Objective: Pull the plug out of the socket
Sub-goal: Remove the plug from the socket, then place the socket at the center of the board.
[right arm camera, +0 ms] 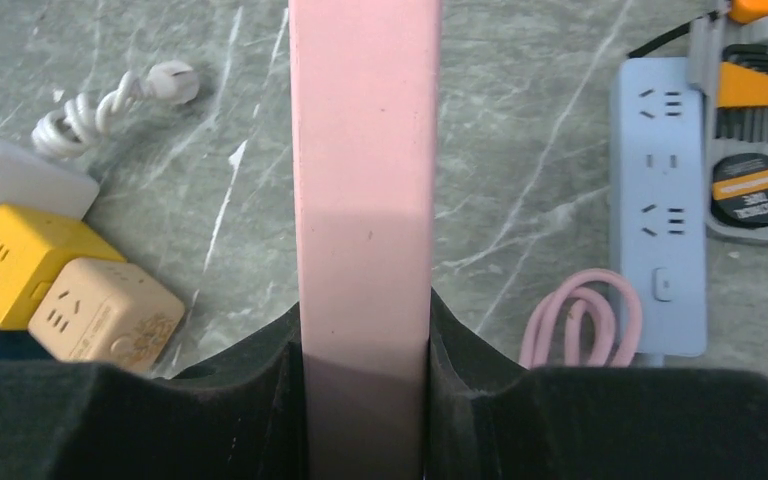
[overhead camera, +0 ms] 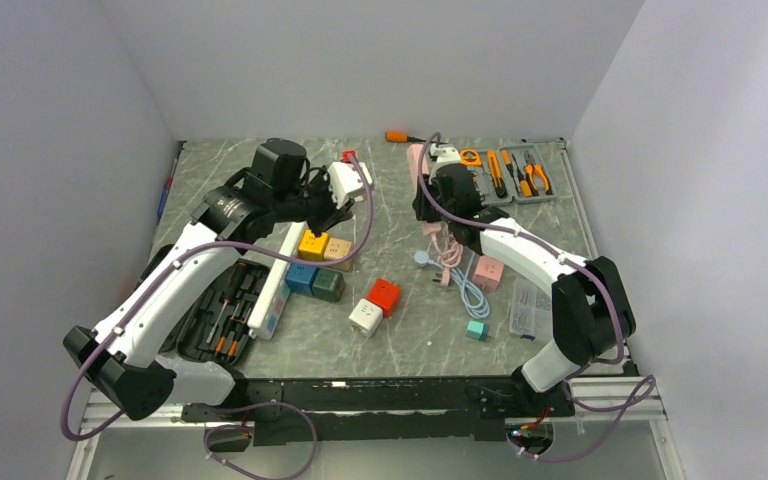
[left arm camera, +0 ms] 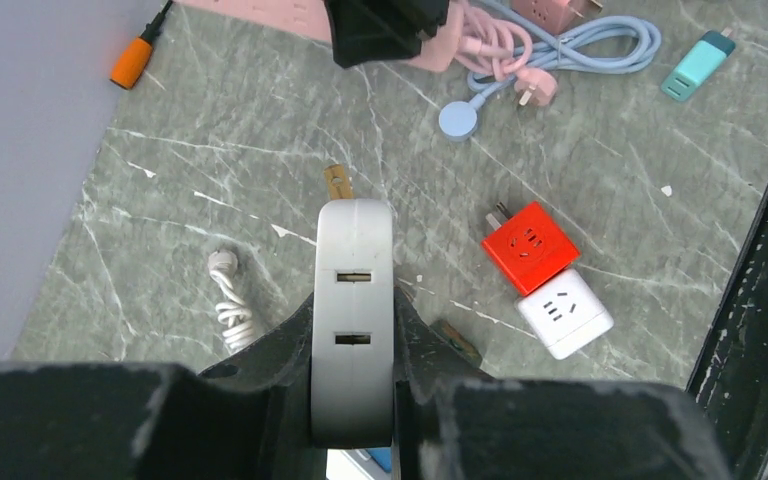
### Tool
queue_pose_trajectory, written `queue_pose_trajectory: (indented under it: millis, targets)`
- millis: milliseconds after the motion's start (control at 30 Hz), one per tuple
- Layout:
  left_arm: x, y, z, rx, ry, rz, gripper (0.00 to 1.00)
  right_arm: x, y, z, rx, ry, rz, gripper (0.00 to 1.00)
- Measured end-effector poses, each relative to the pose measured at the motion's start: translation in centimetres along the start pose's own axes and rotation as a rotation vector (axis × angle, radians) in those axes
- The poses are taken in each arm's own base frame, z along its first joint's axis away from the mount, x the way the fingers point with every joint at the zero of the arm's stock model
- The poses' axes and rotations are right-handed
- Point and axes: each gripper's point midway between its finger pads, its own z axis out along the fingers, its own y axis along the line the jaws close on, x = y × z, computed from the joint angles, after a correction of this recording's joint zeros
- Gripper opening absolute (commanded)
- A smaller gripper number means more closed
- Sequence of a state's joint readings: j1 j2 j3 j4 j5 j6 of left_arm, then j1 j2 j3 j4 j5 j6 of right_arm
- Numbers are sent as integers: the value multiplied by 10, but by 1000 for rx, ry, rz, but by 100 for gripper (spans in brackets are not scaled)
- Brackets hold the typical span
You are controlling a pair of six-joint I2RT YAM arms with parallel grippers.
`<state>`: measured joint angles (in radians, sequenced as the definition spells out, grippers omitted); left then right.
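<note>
The plug [left arm camera: 353, 300] is a white adapter with two slots on its edge and a brass prong [left arm camera: 336, 180] at its far end. My left gripper [left arm camera: 353, 335] is shut on its sides and holds it in the air [overhead camera: 345, 182], apart from the socket. The socket is a pink power strip [right arm camera: 365, 150], and my right gripper [right arm camera: 365, 330] is shut across its width. In the top view the right gripper [overhead camera: 425, 192] sits on the strip [overhead camera: 417, 160] at the back middle. The left gripper [overhead camera: 332, 197] is to its left.
Yellow [overhead camera: 312, 243] and tan [overhead camera: 337, 249] cube sockets lie below the plug. A red cube [overhead camera: 384, 295] and a white cube [overhead camera: 365, 317] sit mid-table. A long white strip [overhead camera: 278, 275] and a screwdriver case [overhead camera: 225, 315] lie left. A tool kit [overhead camera: 505, 175] and a blue strip [right arm camera: 660, 200] lie right.
</note>
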<state>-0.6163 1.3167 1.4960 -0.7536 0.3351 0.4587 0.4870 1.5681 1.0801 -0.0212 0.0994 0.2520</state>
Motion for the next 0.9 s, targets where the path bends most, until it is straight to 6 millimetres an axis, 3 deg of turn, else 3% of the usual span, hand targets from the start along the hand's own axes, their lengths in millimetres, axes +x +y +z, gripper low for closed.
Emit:
queue_pose_trajectory:
  millis: [200,433,733,900]
  targets:
    - [4,-3,-6,19,7,-14,0,13,26,-2,-46,20,16,0]
    - [12,-1,-5,21,22,-30,0,53,47,-17,-52,65,90,0]
    - [25,-4,-4,32,42,-52,0,55,78,-16,-58,66,179,0]
    - [29,-9,-3,52,45,-61,0,60,70,-3,9,90,187,0]
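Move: The right hand already holds the pink power strip, clear of the white plug; the open table it heads for is about 6 cm back, 7 left and 15 below. From that hand, the red adapter is some 18 cm back and 9 left, the light-blue plug 9 back and 1 left, the beige block 8 back and 19 left. From the left hand, holding the white plug, that open table is roughly 4 cm ahead, 12 right and 29 below. Right hand swings its strip some 8 cm left and back, sinking, towards the red adapter; left lowers the plug. ##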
